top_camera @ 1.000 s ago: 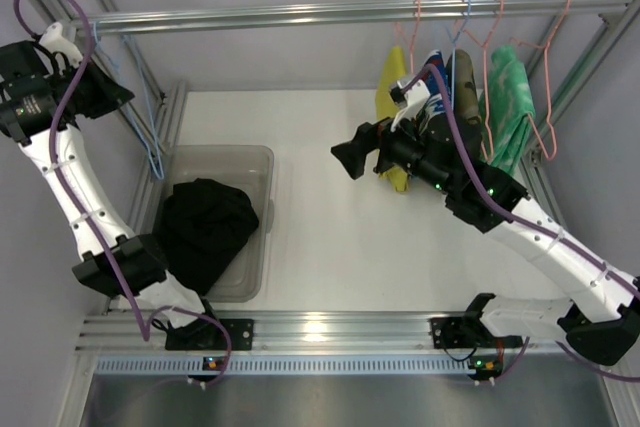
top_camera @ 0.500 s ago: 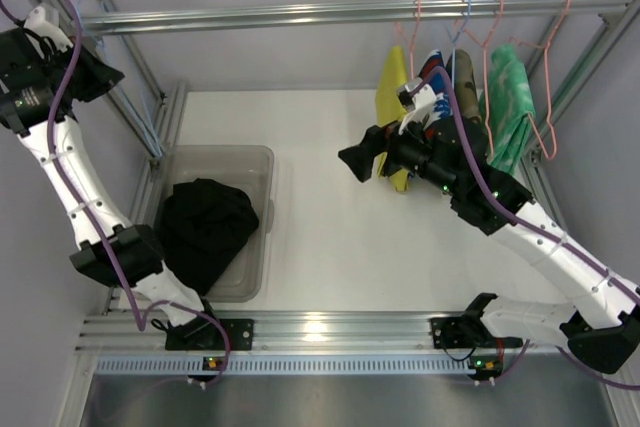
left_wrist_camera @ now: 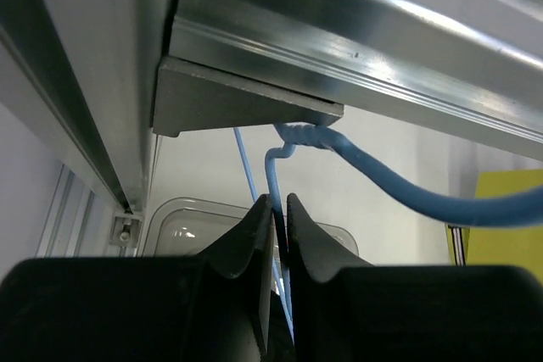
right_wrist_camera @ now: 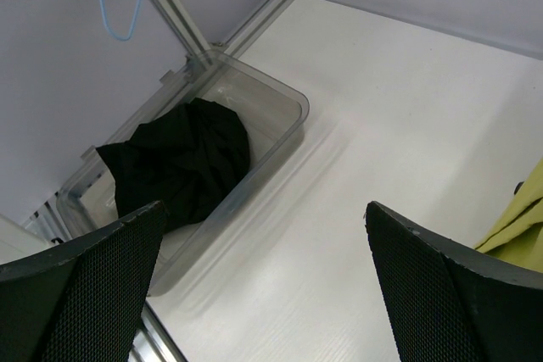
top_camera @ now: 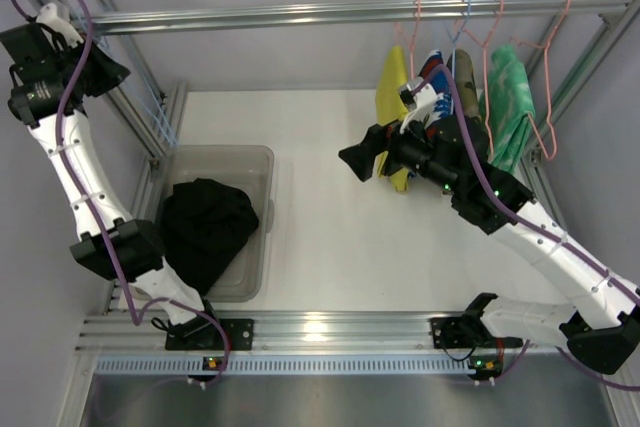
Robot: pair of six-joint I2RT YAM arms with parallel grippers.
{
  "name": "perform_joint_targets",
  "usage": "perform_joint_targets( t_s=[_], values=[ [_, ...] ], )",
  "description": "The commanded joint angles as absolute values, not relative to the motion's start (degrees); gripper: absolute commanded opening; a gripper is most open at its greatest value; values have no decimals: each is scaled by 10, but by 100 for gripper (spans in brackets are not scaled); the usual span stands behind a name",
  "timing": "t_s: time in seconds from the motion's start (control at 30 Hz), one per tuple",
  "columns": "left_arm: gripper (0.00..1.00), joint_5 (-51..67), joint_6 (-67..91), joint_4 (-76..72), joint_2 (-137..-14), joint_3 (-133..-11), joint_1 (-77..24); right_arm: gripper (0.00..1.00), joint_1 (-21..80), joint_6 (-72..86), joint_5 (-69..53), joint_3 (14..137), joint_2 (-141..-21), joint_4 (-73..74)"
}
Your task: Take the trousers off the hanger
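Observation:
The black trousers (top_camera: 205, 225) lie bunched in a clear plastic bin (top_camera: 252, 162) at the left; they also show in the right wrist view (right_wrist_camera: 178, 163). The yellow trousers (top_camera: 391, 97) hang from a hanger on the rail (top_camera: 300, 15) at the right. My left gripper (top_camera: 118, 71) is high at the rail's left end, shut on the wire of a bare blue hanger (left_wrist_camera: 276, 177) just below its hook (left_wrist_camera: 299, 136). My right gripper (top_camera: 353, 161) is open and empty in mid-air, just left of the yellow trousers, its fingers (right_wrist_camera: 81, 294) wide apart.
Several more garments, among them a green one (top_camera: 508, 97), hang on hangers at the right end of the rail. Aluminium frame posts (top_camera: 590, 57) stand at both sides. The bin (right_wrist_camera: 280, 137) sits by the left frame.
My left gripper has shifted toward the rail's left end, carrying the blue hanger with it. My right gripper stayed almost still.

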State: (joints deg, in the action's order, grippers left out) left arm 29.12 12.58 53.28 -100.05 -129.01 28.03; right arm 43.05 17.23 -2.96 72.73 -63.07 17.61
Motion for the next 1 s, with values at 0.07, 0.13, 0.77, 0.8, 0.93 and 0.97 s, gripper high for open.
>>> perform_joint_targets(
  t_s=[0.07,0.13,0.77,0.8,0.93,0.97],
  values=[
    [17,277,138,487,-1007,-1297,279,99,419,180,-38,732,-631,166],
    [12,285,134,491,-1002,-1296,279,100,420,180,-38,732,-631,166],
    [99,268,120,447,-924,-1232,280,99,419,182,-41,731,-627,171],
    [99,265,114,446,-903,-1225,280,99,419,182,-40,730,-625,172],
    [99,250,81,439,-827,-1175,280,99,418,180,-27,726,-605,173],
    [99,243,71,431,-811,-1159,280,100,418,178,-25,725,-601,174]
  ],
)
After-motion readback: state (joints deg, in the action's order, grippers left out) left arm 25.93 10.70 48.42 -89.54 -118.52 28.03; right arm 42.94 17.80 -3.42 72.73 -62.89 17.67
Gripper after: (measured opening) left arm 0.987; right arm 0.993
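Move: The left hand still has the blue hanger's upper wire between its nearly shut fingertips, the hanger's body hanging about 8 cm below and 3 cm right, level fore and aft. The rail's left end, where the hook sits, lies some 8 cm ahead, 4 cm left and 6 cm above; the black trousers in the bin are roughly 18 cm back, 13 cm right and 39 cm below. From the idle right hand, that rail end is about 25 cm ahead, 54 cm left and 10 cm up. The left hand stays almost in place under the rail's left end while its fingers, still around the blue hanger's wire, spread from nearly shut to wide open and let go of it. Then, picking up speed, it pulls back about 4 cm from the rail and the wire, first dipping slightly and then rising some 2.5 cm, with only a small roll and tip-up of the wrist. ##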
